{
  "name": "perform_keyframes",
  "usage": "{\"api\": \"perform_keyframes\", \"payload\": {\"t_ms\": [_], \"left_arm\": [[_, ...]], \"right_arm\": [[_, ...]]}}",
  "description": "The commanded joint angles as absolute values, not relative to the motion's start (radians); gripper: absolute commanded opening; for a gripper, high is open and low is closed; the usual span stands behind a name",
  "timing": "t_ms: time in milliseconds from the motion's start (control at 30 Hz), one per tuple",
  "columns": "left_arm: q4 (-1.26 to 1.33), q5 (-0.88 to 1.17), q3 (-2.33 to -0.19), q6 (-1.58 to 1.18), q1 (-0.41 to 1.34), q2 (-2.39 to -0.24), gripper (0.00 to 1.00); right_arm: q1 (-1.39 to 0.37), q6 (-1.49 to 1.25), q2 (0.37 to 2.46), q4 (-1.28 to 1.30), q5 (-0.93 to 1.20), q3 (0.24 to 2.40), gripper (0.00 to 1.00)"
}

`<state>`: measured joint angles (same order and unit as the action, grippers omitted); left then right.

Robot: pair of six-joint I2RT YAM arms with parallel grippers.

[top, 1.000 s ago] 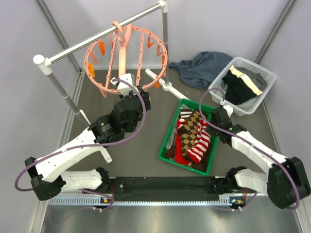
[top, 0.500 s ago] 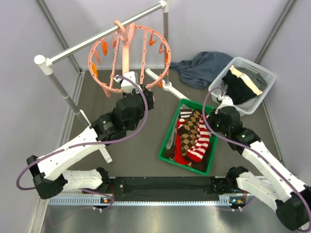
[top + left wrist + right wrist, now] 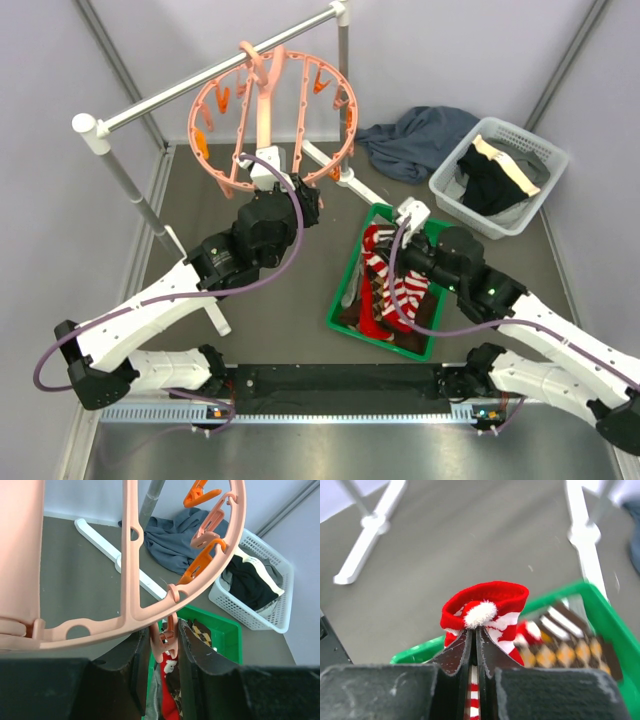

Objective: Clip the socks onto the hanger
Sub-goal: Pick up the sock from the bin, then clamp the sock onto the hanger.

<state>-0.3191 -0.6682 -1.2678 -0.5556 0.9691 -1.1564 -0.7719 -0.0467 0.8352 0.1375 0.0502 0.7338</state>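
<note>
The salmon-pink hanger hangs by its hook from the grey rail. My left gripper is at the ring's near rim, shut on one of its small clips; from above, the left gripper sits under that rim. More orange clips dangle along the far side. The socks lie in a green tray. My right gripper is shut on the cuff of the red-and-white striped sock, raised over the tray; in the top view the right gripper is above the pile. An argyle sock lies beside it.
The grey rail stands on grey posts, with white feet on the floor behind the tray. A dark blue-grey cloth lies at the back. A white basket with black and cream garments stands at the right.
My right arm has swung left from the basket side over the green tray, and its jaws have closed on the striped sock. The left arm has pushed the hanger slightly rightward.
</note>
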Motion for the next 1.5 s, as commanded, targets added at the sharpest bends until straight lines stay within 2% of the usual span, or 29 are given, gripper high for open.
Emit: {"api": "perform_keyframes", "payload": {"t_ms": [0,200,433,1467], "left_arm": [[-0.385,-0.571,-1.295,-0.566,0.979,-1.166,0.0],[-0.373,-0.54,-1.287,-0.591,0.98,-1.158,0.0],[-0.373,-0.54,-1.284,-0.61,0.98,-1.146,0.0],[-0.341,-0.488,-1.252,-0.5,0.98,-1.137,0.0]], "right_arm": [[-0.851,0.084,0.887,-0.043,0.09,0.808,0.02],[-0.936,0.159,0.94,-0.19,0.038,0.819,0.02],[-0.954,0.201,0.979,-0.314,0.028,0.827,0.02],[-0.954,0.209,1.089,-0.342,0.063,0.917,0.01]]}}
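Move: The right hand, holding the sock by its cuff above the bin, is to bring it to the pink clip, about 13 cm to its left, 4 cm ahead and 10 cm higher. An orange clip sits some 4 cm right of that pink clip and 4 cm farther out, and the hanger ring's middle is about 9 cm left of it and 11 cm beyond. The green bin's middle is roughly 19 cm below the hand and 4 cm right. The left hand has the pink clip right between its fingertips. Keeping its pinch on the sock's cuff by the pom-pom, the right hand carries it left about 9 cm and up about 8 cm to the pink clip, quick at first, then creeping in, with a last small lift. Its fingers tip upward some 25 degrees and swing slightly counter-clockwise. The left hand keeps the clip squeezed, drifting only a centimetre or so. ##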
